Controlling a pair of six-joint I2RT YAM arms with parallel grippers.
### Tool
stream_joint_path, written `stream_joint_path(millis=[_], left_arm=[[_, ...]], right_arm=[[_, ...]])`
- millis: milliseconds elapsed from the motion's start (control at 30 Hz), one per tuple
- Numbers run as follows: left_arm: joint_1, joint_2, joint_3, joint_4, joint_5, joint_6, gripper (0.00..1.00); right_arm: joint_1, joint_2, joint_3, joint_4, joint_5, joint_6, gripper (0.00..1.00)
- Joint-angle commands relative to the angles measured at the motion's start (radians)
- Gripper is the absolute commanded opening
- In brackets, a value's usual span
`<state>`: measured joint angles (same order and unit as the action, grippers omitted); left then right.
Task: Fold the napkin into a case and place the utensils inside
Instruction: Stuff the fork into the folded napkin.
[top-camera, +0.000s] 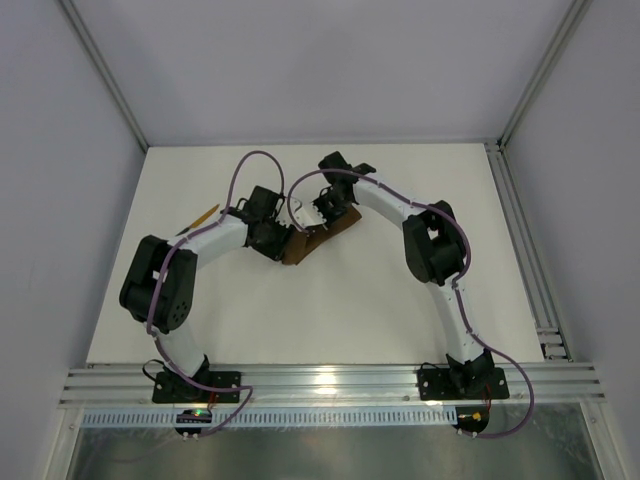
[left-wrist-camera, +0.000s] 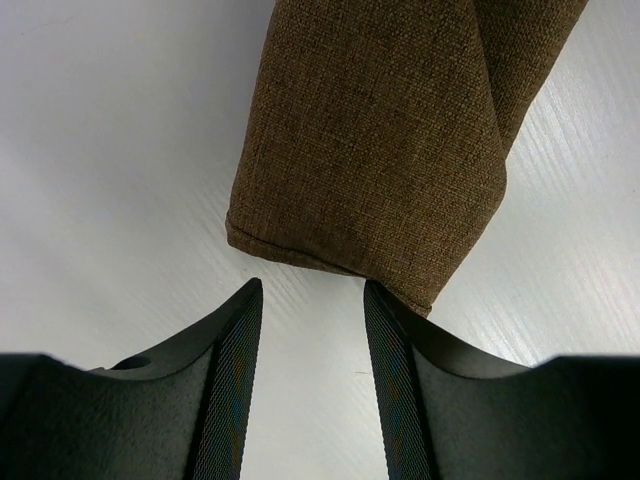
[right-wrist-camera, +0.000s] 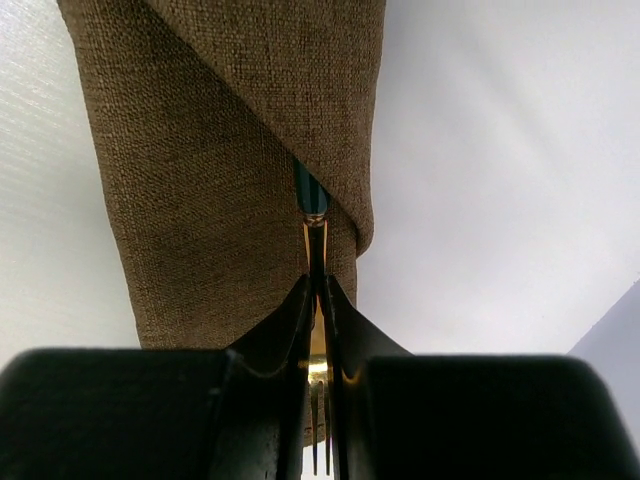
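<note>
The napkin lies as a narrow brown case (top-camera: 303, 247) (left-wrist-camera: 380, 150) (right-wrist-camera: 200, 200) between both grippers at mid-table. My right gripper (right-wrist-camera: 317, 287) (top-camera: 322, 212) is shut on the gold fork (right-wrist-camera: 316, 240). The fork's dark handle runs under the case's diagonal layered edge, and its tines (right-wrist-camera: 318, 440) show back between the fingers. My left gripper (left-wrist-camera: 310, 290) (top-camera: 284, 238) is open at the case's other end, with bare table between its fingers (left-wrist-camera: 232, 350). Its right fingertip sits right by the cloth's corner. A second utensil (top-camera: 199, 218) lies on the table beside the left arm.
The left arm's elbow (top-camera: 160, 285) bulges toward the table's left edge, and the right arm (top-camera: 435, 250) arches over the right half. White walls and aluminium rails (top-camera: 530, 250) bound the table.
</note>
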<state>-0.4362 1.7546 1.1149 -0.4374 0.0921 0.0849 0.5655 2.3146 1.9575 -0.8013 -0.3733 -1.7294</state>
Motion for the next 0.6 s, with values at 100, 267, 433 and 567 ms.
stream_joint_path(millis=[100,267,433,567], left_arm=[[0.002,-0.006,-0.007,0.040,0.021,-0.011,0.47],[0.002,-0.017,-0.010,0.035,0.018,-0.002,0.47],[0.002,-0.029,-0.009,0.031,0.014,0.003,0.47],[0.002,-0.040,-0.010,0.026,0.008,0.007,0.47]], right_arm=[[0.034,-0.001,0.006,0.031,-0.076,0.001,0.11],[0.034,0.003,0.001,0.013,-0.064,0.025,0.13],[0.034,-0.009,-0.019,0.050,-0.058,0.051,0.35],[0.034,-0.030,-0.022,0.059,-0.041,0.051,0.55]])
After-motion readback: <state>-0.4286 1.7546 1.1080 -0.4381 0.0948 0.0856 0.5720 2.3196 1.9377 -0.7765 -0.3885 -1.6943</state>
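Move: My right hand still grips the fork at its neck, its handle already under the flap. The pocket mouth lies about 3 cm left, 3 cm back and 1 cm below; the folded napkin's middle is some 4 cm back and 1 cm to the right, 2 cm below. My left gripper is roughly 8 cm left and 7 cm back. From my left hand, the pocket mouth is about 4 cm ahead, 5 cm to the right and 1 cm below. I let go of the fork on the open part of the napkin: my right hand eases down a little under 1 cm and about half a centimetre back, then its nearly shut fingers spread to about half open, one on each side of the fork's neck. The wrist hardly turns. ##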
